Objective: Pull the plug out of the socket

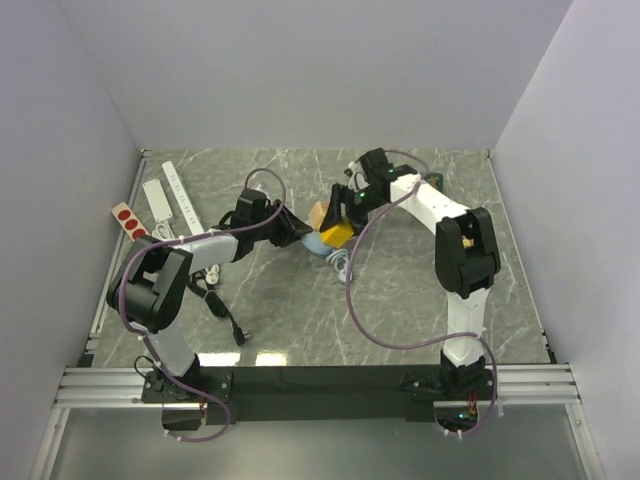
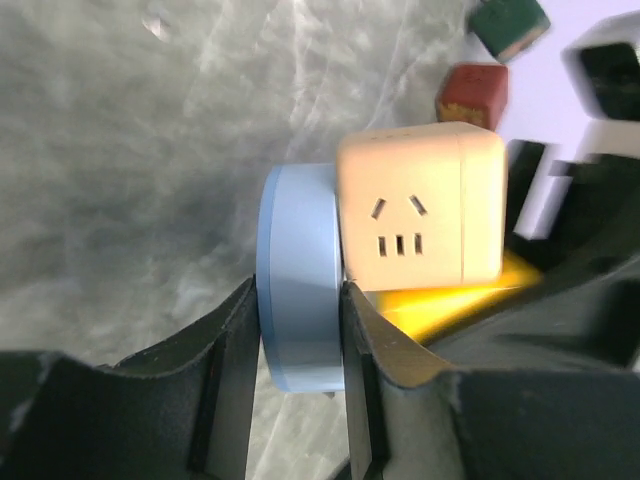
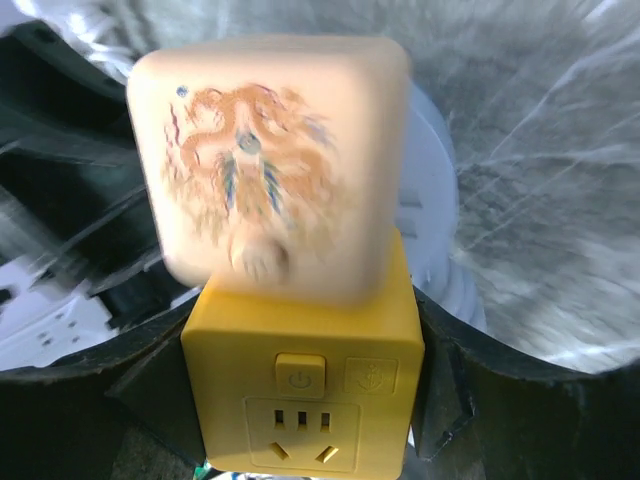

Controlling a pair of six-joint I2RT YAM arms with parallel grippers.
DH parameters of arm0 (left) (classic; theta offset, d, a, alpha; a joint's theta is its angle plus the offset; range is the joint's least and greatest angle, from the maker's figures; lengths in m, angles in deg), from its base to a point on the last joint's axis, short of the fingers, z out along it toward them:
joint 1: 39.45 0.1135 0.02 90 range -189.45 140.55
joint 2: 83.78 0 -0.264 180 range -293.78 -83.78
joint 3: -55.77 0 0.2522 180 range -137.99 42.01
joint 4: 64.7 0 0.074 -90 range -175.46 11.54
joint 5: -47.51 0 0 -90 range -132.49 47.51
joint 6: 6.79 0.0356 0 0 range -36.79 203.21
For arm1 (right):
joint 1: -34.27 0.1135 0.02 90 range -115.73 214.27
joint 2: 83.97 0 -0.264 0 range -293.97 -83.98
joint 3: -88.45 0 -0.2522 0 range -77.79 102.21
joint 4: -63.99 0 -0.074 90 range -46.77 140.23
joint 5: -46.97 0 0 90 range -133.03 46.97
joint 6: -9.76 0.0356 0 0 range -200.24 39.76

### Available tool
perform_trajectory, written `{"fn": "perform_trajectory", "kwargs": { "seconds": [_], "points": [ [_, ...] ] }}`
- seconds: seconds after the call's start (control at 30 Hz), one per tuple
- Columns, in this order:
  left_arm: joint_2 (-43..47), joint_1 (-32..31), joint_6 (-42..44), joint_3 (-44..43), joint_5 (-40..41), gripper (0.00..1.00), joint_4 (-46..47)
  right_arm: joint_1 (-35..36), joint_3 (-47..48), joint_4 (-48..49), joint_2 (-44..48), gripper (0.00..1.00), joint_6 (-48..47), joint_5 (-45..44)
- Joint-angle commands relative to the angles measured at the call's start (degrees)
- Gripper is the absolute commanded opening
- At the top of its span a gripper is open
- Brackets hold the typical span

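Note:
A pale blue flat plug body [image 2: 298,270] is joined to a peach cube socket [image 2: 420,205], which sits against a yellow cube socket [image 3: 305,390]. The cluster hangs above the table centre [image 1: 328,230]. My left gripper [image 2: 298,310] is shut on the blue plug, one finger on each flat face. My right gripper [image 3: 305,400] is shut on the yellow cube, fingers on its two sides, with its button and socket face towards the camera. The peach cube [image 3: 270,165] stands on top of the yellow one, and the blue plug [image 3: 432,200] shows behind it.
White power strips [image 1: 157,200] and a red one [image 1: 127,218] lie at the far left edge. A black cable with a plug [image 1: 225,315] lies near the left arm. A white cable coil [image 1: 342,265] lies under the cluster. Small red [image 2: 472,93] and green [image 2: 510,25] cubes lie beyond.

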Motion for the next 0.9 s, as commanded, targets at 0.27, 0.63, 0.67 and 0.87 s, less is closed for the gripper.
{"fn": "perform_trajectory", "kwargs": {
  "seconds": [0.27,0.63,0.67,0.87],
  "points": [
    [-1.8,4.7,8.1,0.2,6.1,0.0,-13.7,-3.8,-0.8,2.3,7.8,0.0,-0.6,-4.6],
    [-0.8,4.7,9.7,-3.4,3.7,0.0,-15.1,-14.3,2.3,-0.2,10.2,0.0,8.7,-29.5],
    [-0.8,4.7,9.9,-3.5,2.9,0.0,-15.2,-15.7,3.0,-0.5,10.1,0.0,9.5,-31.1],
    [0.1,4.7,11.5,-4.2,1.8,0.0,-16.2,-26.8,7.2,-0.2,10.4,0.0,13.7,-40.2]
  ]
}}
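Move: The right hand grips the yellow plug at the blue round socket, whose middle is about 5 cm to its left, 2 cm back and some 4 cm below. It will carry the plug towards the red plug, roughly 22 cm to its right, 6 cm ahead and 5 cm lower; the dark green plug stands about 8 cm beyond that and 3 cm farther right. For the left hand, pinching the socket's rim, its middle is about 3 cm right, level fore and aft and 1 cm below; the peach plug is 6 cm ahead, 3 cm right. Still gripping the yellow plug, the right fingers draw it clear of the blue socket, going right, forward and up, ease back about 3 cm, then swing fast right and forward towards the red plug, 24 cm right and 12 forward in all, slightly higher, turning nearly 50 degrees clockwise. The left keeps its pinch on the socket, shifting 4.5 cm left and 2 cm down. ##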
